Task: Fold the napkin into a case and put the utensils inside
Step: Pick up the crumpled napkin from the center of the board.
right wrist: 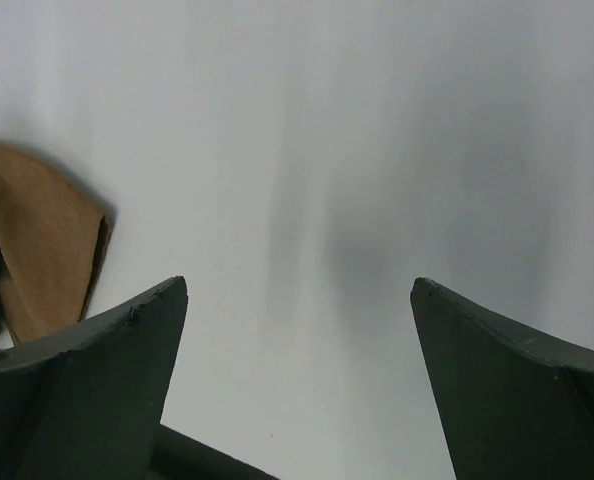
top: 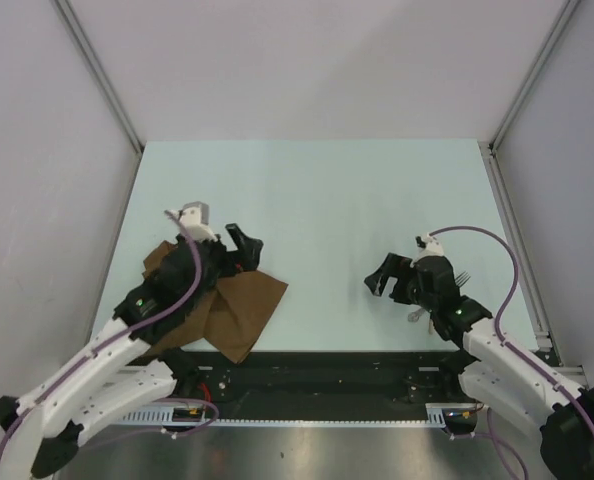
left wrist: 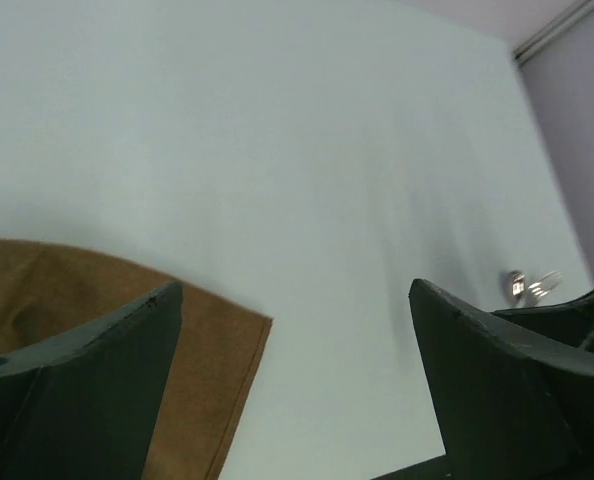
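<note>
The dark-brown napkin (top: 242,312) lies rumpled at the table's near left, partly under my left arm. My left gripper (top: 244,249) hovers open over the napkin's far right corner, nothing between its fingers; in the left wrist view the napkin (left wrist: 87,300) runs behind the left finger (left wrist: 97,380). My right gripper (top: 381,276) stands open over bare table at the right. The utensils (top: 462,277) lie mostly hidden under the right arm, with fork tines and a silver tip peeking out; the left wrist view shows the utensils (left wrist: 529,286) far off. The napkin (right wrist: 37,240) shows at the left edge of the right wrist view.
The pale-green table top (top: 317,200) is fenced by grey walls with metal rails at the left (top: 97,75) and right (top: 522,230). A black strip (top: 317,375) with the arm bases runs along the near edge.
</note>
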Controlling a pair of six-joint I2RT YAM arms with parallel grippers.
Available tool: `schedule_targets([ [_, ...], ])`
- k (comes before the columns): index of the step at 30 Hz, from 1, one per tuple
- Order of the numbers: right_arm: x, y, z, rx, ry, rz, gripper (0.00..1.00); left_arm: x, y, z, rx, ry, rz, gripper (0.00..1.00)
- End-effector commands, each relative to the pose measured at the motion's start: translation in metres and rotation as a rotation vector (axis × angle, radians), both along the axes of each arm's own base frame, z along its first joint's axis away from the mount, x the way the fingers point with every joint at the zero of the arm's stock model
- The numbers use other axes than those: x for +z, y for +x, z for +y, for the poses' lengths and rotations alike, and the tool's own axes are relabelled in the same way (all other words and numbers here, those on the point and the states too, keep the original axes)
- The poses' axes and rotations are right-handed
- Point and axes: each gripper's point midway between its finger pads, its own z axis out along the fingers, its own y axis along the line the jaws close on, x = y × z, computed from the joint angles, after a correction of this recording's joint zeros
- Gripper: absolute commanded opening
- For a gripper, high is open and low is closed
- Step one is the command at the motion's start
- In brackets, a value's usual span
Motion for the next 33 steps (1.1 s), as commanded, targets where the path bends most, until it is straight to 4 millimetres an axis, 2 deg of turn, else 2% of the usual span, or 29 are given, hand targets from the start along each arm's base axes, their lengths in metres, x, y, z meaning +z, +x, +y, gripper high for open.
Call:
schedule_targets([
  [1, 0.034, 0.006, 0.033, 0.108, 0.037, -0.09, 1.0, -0.082, -0.024, 0.014, -0.02, 0.317, 0.397, 1.0],
  [3, 0.031, 0.001, 0.049, 0.156, 0.025, -0.071, 1.0, -0.116, -0.041, 0.016, -0.053, 0.399, 0.565, 0.99],
  [4, 0.033, -0.001, 0.058, 0.188, 0.028, -0.077, 1.0, -0.127, -0.047, 0.016, -0.079, 0.425, 0.603, 0.94],
  [5, 0.032, -0.006, 0.073, 0.235, 0.031, -0.077, 1.0, -0.133, -0.051, 0.013, -0.107, 0.425, 0.625, 0.89],
  [6, 0.027, -0.011, 0.079, 0.26, 0.025, -0.065, 1.0, -0.135, -0.056, 0.008, -0.141, 0.412, 0.638, 0.8],
  [7, 0.031, -0.01, 0.088, 0.275, 0.039, -0.079, 1.0, -0.134, -0.06, 0.005, -0.158, 0.395, 0.633, 0.76],
  [9, 0.022, -0.018, 0.107, 0.328, 0.035, -0.052, 1.0, -0.133, -0.064, -0.003, -0.185, 0.34, 0.626, 0.7],
  [11, 0.023, -0.023, 0.123, 0.37, 0.07, -0.045, 1.0, -0.15, -0.072, -0.001, -0.17, 0.328, 0.665, 0.67],
  [12, 0.018, -0.027, 0.13, 0.395, 0.072, -0.029, 1.0, -0.158, -0.077, 0.0, -0.165, 0.341, 0.689, 0.65],
  [13, 0.02, -0.029, 0.138, 0.416, 0.094, -0.034, 1.0, -0.174, -0.082, 0.001, -0.157, 0.36, 0.743, 0.61],
  [14, 0.019, -0.031, 0.142, 0.422, 0.104, -0.027, 1.0, -0.18, -0.085, 0.0, -0.154, 0.371, 0.763, 0.48],
  [15, 0.015, -0.036, 0.148, 0.443, 0.1, -0.016, 1.0, -0.188, -0.088, 0.0, -0.146, 0.388, 0.782, 0.44],
  [16, 0.016, -0.037, 0.153, 0.455, 0.107, -0.019, 1.0, -0.196, -0.087, 0.0, -0.137, 0.417, 0.8, 0.43],
  [19, 0.014, -0.042, 0.161, 0.481, 0.106, -0.007, 1.0, -0.203, -0.088, -0.002, -0.143, 0.457, 0.797, 0.45],
  [21, 0.015, -0.047, 0.166, 0.497, 0.108, -0.002, 1.0, -0.21, -0.095, -0.008, -0.164, 0.441, 0.809, 0.48],
  [23, 0.015, -0.052, 0.17, 0.51, 0.112, -0.002, 1.0, -0.218, -0.107, -0.015, -0.209, 0.417, 0.833, 0.55],
  [26, 0.013, -0.057, 0.177, 0.527, 0.117, -0.002, 1.0, -0.236, -0.121, -0.015, -0.212, 0.399, 0.891, 0.57],
  [30, 0.01, -0.06, 0.185, 0.542, 0.125, 0.01, 1.0, -0.246, -0.123, -0.021, -0.223, 0.367, 0.904, 0.53],
  [33, 0.007, -0.06, 0.185, 0.542, 0.116, 0.021, 1.0, -0.243, -0.11, -0.027, -0.201, 0.371, 0.867, 0.4],
])
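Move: The brown napkin spreads below the left hand: its middle is about 9 cm to the left, 3 cm back and some 25 cm down. The napkin's right corner lies about 8 cm to the right and 1 cm ahead, its near corner 16 cm back and 2 cm left. From the right hand the napkin's middle is roughly 41 cm left, 3 cm back and 9 cm lower; the utensils lie 11 cm to that hand's right, 1 cm back. Down to the napkin's near-right hem, close above its near corner, goes the left hand: about 24 cm down and 12 cm back, tipping its fingers some 50 degrees towards the table with its left side rising, and narrowing them from wide open to about half. Whether the tips touch cloth can't be told. The right hand, wide open, sweeps about 17 cm left and 7 cm back towards the napkin, turning counter-clockwise. ##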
